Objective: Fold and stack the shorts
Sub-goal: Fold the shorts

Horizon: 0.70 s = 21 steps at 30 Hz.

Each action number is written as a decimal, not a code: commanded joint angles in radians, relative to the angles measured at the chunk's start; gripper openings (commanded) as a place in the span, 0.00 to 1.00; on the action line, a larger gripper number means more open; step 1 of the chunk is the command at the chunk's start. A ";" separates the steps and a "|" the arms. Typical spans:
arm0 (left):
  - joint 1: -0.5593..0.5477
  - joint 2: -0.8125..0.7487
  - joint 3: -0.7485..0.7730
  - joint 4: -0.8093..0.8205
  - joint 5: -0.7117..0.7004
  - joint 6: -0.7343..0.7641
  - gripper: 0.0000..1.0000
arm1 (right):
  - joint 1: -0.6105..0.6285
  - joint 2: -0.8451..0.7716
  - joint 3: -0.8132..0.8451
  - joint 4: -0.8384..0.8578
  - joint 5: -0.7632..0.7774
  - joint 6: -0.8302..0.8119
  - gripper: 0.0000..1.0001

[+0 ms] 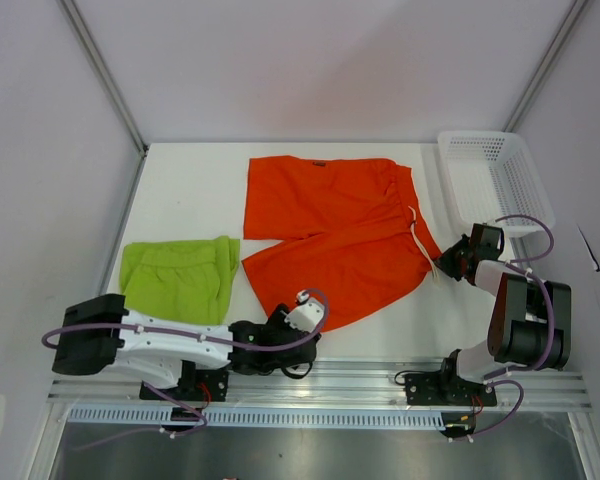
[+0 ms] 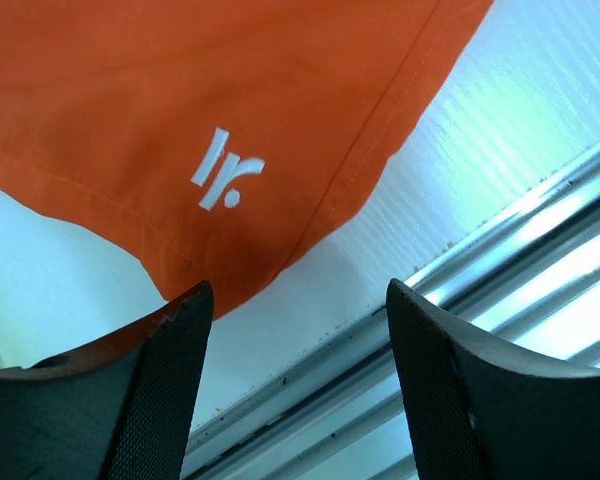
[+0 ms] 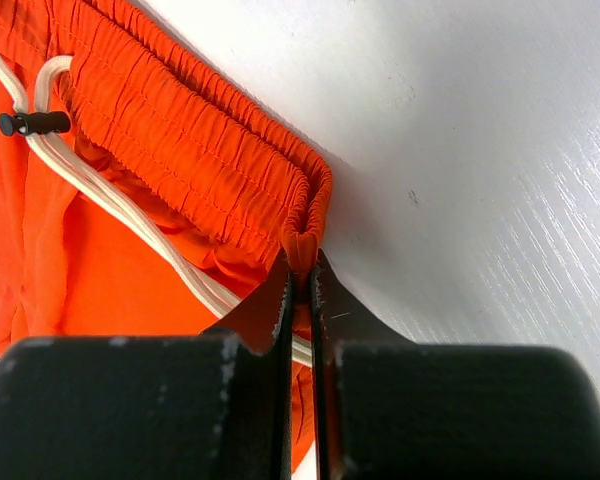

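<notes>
The orange-red shorts (image 1: 330, 230) lie spread on the white table, waistband to the right and legs to the left. My right gripper (image 3: 302, 268) is shut on the near corner of their elastic waistband (image 3: 195, 140), beside the white drawstring (image 3: 110, 190); the top view has it (image 1: 446, 262) at the cloth's right edge. My left gripper (image 2: 298, 300) stands open just off the near leg's corner with its white logo (image 2: 225, 170), with only table and rail between the fingers. From above it (image 1: 308, 312) sits at the shorts' near hem. The lime green shorts (image 1: 178, 277) lie flat at the left.
A white mesh basket (image 1: 495, 180) stands at the back right, close behind the right arm. A metal rail (image 1: 360, 375) runs along the table's near edge just below the left gripper. Walls close the table at the left, back and right.
</notes>
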 commanded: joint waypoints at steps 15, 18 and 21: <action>-0.010 0.305 0.169 -0.023 -0.056 0.134 0.31 | -0.009 0.033 0.004 0.003 -0.005 -0.006 0.00; -0.010 0.340 0.183 -0.015 -0.037 0.148 0.24 | -0.010 0.033 0.004 0.003 -0.005 -0.006 0.00; -0.010 0.345 0.192 -0.023 -0.024 0.156 0.11 | -0.015 0.030 0.004 -0.002 -0.007 -0.006 0.00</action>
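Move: The orange shorts' lower leg edge, just beside the hem corner, lies almost under the left hand: about 1 cm ahead, 2 cm to its right and 3 cm below. The white logo on that leg is some 6 cm ahead and 1 cm left; the folded green shorts lie about 26 cm left and 15 cm ahead. From the right hand, already holding the waistband corner, that leg edge is roughly 34 cm left, 22 cm back and 1 cm lower. The left hand sinks about 3 cm onto the leg edge of the orange shorts near the hem corner, easing a little forward early on and a little to the right throughout, while it rolls some 15 degrees so that its left side rises. Its fingers, wide open at first, draw nearly shut on the way down and pinch the cloth at the seam beside the logo, while the right hand stays in place and keeps its grip on the waistband corner. ##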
